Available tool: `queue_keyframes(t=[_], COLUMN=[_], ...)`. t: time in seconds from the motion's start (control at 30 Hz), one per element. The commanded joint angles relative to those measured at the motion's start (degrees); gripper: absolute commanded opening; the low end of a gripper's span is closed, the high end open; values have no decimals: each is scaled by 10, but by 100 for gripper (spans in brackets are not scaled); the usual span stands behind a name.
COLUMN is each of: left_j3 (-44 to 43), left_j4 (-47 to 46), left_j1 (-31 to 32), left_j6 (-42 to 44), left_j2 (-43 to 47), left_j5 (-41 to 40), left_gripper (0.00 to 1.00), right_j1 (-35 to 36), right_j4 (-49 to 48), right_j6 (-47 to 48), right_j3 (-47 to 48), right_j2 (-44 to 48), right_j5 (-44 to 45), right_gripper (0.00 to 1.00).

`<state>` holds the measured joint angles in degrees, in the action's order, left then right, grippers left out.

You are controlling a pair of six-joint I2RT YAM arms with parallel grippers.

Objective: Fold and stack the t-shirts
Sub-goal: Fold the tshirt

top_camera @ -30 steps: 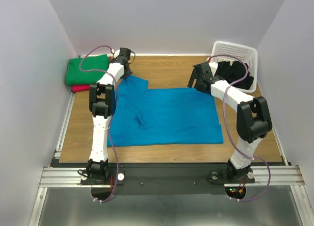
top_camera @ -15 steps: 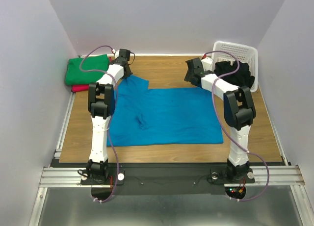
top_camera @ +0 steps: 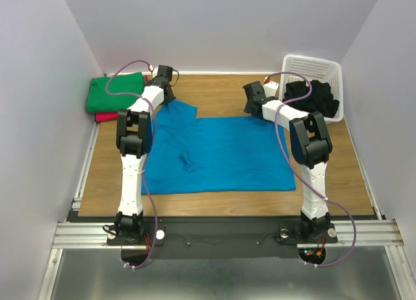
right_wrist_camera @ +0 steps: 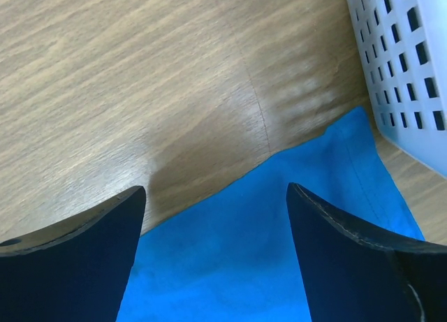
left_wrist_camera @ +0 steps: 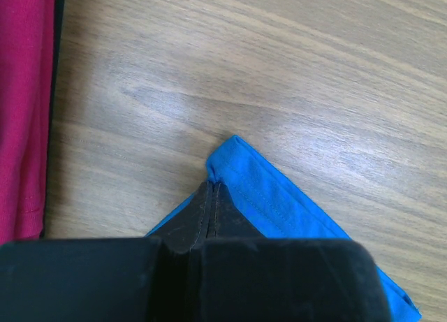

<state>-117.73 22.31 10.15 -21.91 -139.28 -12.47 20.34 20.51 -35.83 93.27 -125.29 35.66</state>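
A turquoise-blue t-shirt [top_camera: 218,153] lies spread flat on the wooden table. My left gripper [top_camera: 170,99] is at its far left corner, shut on the hem of that corner [left_wrist_camera: 251,182]; the fingers [left_wrist_camera: 202,217] meet with blue cloth pinched at their tips. Over the shirt's far right edge hovers my right gripper [top_camera: 250,106], open, with blue cloth [right_wrist_camera: 230,266] and bare wood showing between its fingers [right_wrist_camera: 328,245]. A folded green t-shirt [top_camera: 116,93] rests on a red-pink one [top_camera: 104,117] at the far left. Black t-shirts [top_camera: 315,97] fill the basket.
The white lattice basket [top_camera: 312,64] stands at the far right corner, and its wall [right_wrist_camera: 405,70] is close to the right of my right gripper. The red-pink shirt's edge [left_wrist_camera: 24,112] lies left of my left gripper. Side walls enclose the table.
My right arm has swung left from beside the basket to the blue shirt's far right edge, and its jaws have narrowed a little. The left gripper has finished closing on the corner.
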Motion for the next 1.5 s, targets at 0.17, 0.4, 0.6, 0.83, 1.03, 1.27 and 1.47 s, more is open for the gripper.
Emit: queue_keyframes(t=[0.17, 0.4, 0.6, 0.83, 1.03, 1.27, 1.47], left_j3=[26, 46, 54, 96, 180, 282, 391], left_j4=[13, -2, -9, -42, -77, -121, -161], left_j1=[2, 1, 2, 2, 2, 2, 4], left_j6=[13, 18, 20, 24, 15, -1, -18], left_j2=[50, 64, 71, 113, 178, 268, 349], left_j5=[-25, -19, -7, -4, -4, 17, 29], left_gripper=[0, 0, 0, 0, 0, 0, 0], right_j1=[1, 1, 1, 1, 1, 2, 8], right_j4=[-8, -4, -2, -1, -1, -1, -1], right_j6=[-21, -32, -26, -9, -6, 0, 3], right_j3=[-18, -42, -30, -20, -45, -71, -103], right_j2=[-8, -3, -14, 2, 29, 59, 103], right_j5=[32, 29, 27, 35, 41, 19, 23], right_gripper=[82, 63, 33, 24, 16, 12, 6])
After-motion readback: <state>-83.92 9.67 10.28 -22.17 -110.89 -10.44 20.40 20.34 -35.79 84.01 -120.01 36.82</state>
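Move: My right hand is open over the t-shirt's far edge, which lies almost directly under its pads, only a centimetre or so down. The shirt's far right corner is about 7 cm to its right, and the laundry basket about 17 cm right and 9 cm farther out. My left hand already holds the far left corner; the shirt's near edge, where the fold heads, lies some 38 cm straight back, and the green-and-red stack about 20 cm left and 3 cm ahead. I dip my right hand about 1 cm and shut its wide-open fingers on the t-shirt's far edge, pinching it, then draw back some 3 cm, still low. Keeping its pinch on the far left corner, my left hand eases back slowly, then faster, about 8 cm towards the near edge, and late on rises some 7 cm as its fingers tip up slightly. ##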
